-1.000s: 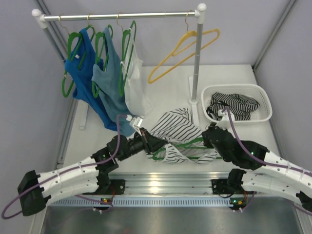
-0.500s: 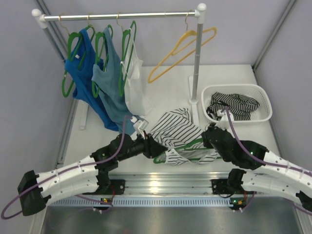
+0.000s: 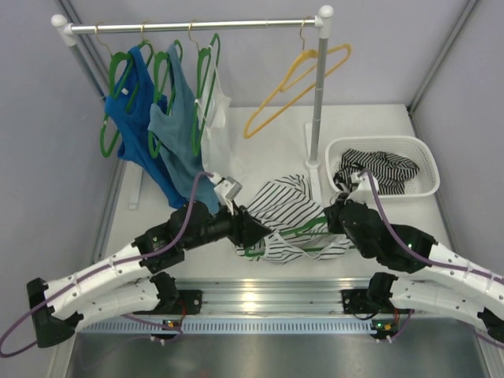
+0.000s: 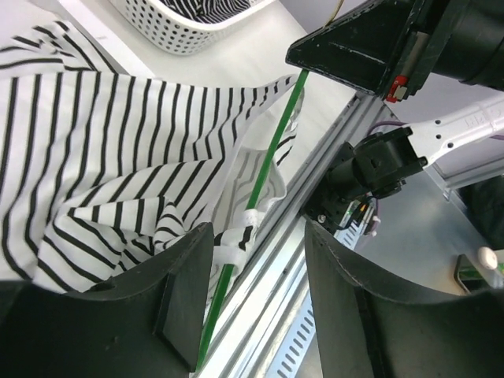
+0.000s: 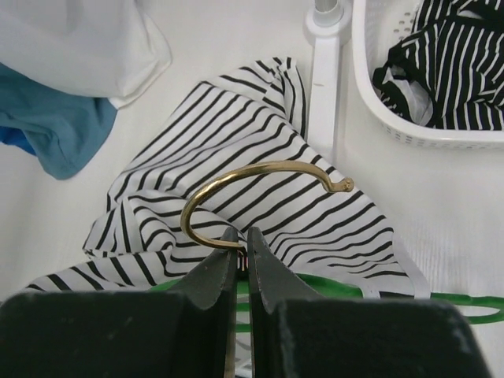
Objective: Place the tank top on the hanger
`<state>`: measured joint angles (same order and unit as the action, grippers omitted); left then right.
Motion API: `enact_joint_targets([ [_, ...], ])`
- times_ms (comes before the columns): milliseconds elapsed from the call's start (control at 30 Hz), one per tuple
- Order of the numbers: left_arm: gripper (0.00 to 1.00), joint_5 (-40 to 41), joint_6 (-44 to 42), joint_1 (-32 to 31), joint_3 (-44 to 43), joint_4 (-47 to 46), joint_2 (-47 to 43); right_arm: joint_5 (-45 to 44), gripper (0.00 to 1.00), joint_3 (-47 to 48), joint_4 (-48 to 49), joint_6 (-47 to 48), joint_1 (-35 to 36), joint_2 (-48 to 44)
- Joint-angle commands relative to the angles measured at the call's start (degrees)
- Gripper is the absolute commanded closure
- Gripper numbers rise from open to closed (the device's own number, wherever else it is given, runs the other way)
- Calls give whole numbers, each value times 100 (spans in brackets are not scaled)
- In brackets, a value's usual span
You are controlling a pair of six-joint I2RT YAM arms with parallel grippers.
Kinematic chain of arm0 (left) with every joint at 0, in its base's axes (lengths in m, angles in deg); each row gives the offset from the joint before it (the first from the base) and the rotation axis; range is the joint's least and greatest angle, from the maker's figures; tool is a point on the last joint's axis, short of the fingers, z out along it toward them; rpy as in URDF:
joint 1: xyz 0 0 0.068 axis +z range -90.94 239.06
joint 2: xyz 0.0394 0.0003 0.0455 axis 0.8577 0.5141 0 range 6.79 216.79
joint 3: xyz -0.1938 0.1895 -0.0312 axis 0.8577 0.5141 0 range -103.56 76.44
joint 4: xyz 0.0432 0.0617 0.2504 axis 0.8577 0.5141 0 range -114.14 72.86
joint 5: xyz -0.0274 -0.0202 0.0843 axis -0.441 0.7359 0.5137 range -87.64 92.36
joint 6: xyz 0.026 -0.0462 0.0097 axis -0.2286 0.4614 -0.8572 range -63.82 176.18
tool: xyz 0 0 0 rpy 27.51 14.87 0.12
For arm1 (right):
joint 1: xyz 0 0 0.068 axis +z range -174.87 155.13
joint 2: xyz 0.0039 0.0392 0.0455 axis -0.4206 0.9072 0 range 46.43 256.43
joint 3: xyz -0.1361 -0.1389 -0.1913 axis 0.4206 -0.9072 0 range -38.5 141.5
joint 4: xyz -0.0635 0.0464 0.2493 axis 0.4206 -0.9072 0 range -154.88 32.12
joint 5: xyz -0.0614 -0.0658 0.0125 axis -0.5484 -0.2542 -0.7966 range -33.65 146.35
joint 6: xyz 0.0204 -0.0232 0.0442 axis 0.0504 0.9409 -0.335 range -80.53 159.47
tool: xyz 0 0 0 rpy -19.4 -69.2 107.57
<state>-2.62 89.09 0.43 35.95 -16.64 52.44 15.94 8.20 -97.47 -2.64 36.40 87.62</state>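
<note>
The tank top point(image 3: 285, 206), white with thin black stripes, lies crumpled on the table, draped over the green hanger point(image 3: 293, 231). My right gripper point(image 3: 337, 217) is shut on the base of the hanger's brass hook point(image 5: 236, 179), just above the green body point(image 5: 339, 285). My left gripper point(image 3: 250, 228) is open at the hanger's left end. In the left wrist view the green bar point(image 4: 272, 161) runs past the left finger point(image 4: 183, 303), with a strap point(image 4: 236, 240) looped on it and the tank top point(image 4: 102, 150) to the left.
A rail point(image 3: 189, 26) at the back holds blue, teal and white tops on green hangers and an empty yellow hanger point(image 3: 293, 87). The rack post point(image 3: 316, 110) stands beside the tank top. A white basket point(image 3: 421, 153) at right holds a darker striped garment point(image 3: 378, 167).
My left gripper has moved right and forward to the hanger's left end. The tank top's near edge has shifted a little. The right gripper keeps its hold.
</note>
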Motion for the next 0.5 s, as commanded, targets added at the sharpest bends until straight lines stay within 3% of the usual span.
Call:
enact_joint_targets([
  [0, 45, 312, -556, 10, -661, 742, 40, -99, 100, 506, 383, 308, -151, 20],
  [133, 45, 444, -917, 10, -1311, 1314, 190, -20, 100, 709, 803, 790, -151, -129],
  [467, 45, 1086, -1682, 10, -3227, 1894, 427, 6, 100, 2991, 664, 1943, -151, 442],
])
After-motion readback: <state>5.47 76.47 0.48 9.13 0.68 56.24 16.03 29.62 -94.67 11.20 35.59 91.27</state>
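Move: The free stretch of the rack's rod, where my right hand is to take the hanger it holds, lies about 30 cm ahead, 22 cm left and 30 cm above it. The yellow hanger hangs some 28 cm ahead, 10 cm left and 18 cm up. The white top is about 22 cm ahead, 33 cm left and 8 cm up. From my open left hand, that free stretch is roughly 36 cm ahead, 6 cm left and 27 cm up. I keep the green hanger pinched just under its hook in my right hand and lift it almost straight up, faster and faster, about 15 cm, the fingers tipping upward some 15 degrees. My left hand rises alongside by about 12 cm, fingers still half open and empty, easing a little left and forward. ##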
